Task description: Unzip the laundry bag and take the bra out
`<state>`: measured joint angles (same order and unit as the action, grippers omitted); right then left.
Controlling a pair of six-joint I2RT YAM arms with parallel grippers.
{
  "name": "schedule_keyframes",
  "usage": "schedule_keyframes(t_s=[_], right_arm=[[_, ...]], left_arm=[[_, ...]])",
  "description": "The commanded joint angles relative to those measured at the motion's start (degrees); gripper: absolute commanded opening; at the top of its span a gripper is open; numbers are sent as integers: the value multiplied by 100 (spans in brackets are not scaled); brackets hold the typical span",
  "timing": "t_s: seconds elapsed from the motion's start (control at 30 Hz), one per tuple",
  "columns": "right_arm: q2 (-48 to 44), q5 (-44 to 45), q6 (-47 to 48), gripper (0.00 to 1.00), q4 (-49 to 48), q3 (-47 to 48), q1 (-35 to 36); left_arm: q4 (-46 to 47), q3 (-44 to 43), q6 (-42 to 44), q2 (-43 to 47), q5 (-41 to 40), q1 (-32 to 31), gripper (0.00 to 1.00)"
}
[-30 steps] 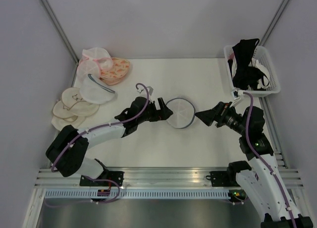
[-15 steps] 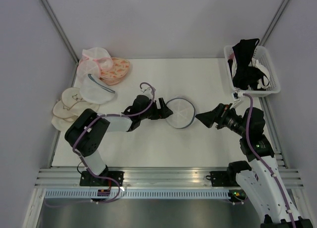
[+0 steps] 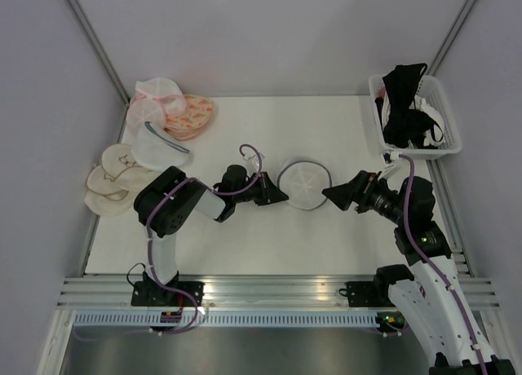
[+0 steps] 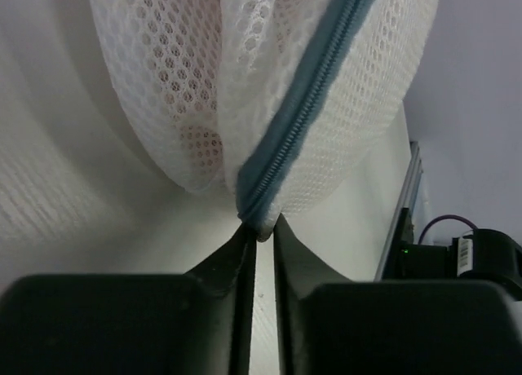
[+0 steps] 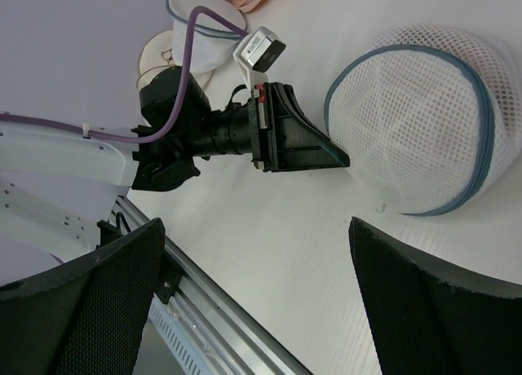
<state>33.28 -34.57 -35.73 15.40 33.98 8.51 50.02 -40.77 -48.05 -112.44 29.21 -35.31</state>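
Observation:
The laundry bag (image 3: 303,185), a round white mesh dome with a grey-blue zipper rim (image 4: 303,106), lies mid-table. My left gripper (image 3: 281,197) reaches it from the left. In the left wrist view its jaws (image 4: 263,228) are pinched on the lowest point of the zipper rim. A dull pink tint shows through the mesh (image 4: 196,138); the bra is otherwise hidden. My right gripper (image 3: 330,194) hovers just right of the bag, open wide and empty (image 5: 254,228). The right wrist view shows the bag (image 5: 416,122) with the left gripper (image 5: 330,156) at its edge.
A white basket (image 3: 450,130) holding black bras (image 3: 404,98) stands at the back right. At the back left lie a pink mesh pouch (image 3: 151,106), an orange patterned bra (image 3: 192,114), another white mesh bag (image 3: 157,151) and cream padded cups (image 3: 114,175). A metal rail (image 3: 269,289) runs along the near edge.
My left gripper went from open to pinched on the bag's zipper rim. The left arm folded in toward the centre, and the bag shifted slightly right. The right arm barely moved.

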Motion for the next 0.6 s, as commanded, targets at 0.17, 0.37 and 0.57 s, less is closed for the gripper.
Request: schedule_keyframes(t_s=[0.17, 0.37, 0.57], right_arm=[[-41, 143, 127, 98, 68, -58, 19], [-32, 178, 206, 98, 113, -14, 19], [-94, -348, -1699, 98, -1710, -637, 19]], left_arm=[[1501, 218, -985, 274, 393, 7, 2], [2117, 1220, -2012, 1195, -458, -37, 2], [848, 1678, -3173, 2480, -1276, -125, 2]])
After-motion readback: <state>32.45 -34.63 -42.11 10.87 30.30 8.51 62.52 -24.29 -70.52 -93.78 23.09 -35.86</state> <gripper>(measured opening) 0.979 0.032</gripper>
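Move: The laundry bag being worked on has its middle about 4 cm ahead and 5 cm to the right of the left hand, roughly level, with the near-left end of its zip already between the fingers. A white zip bag lies about 33 cm left and 14 cm ahead of that hand, the white basket some 33 cm right and 24 cm ahead. From the right hand the laundry bag is around 12 cm ahead, 6 cm left and 19 cm below. The left hand pinches the laundry bag's zip end shut and lifts it about 9 cm, then also back and left. ##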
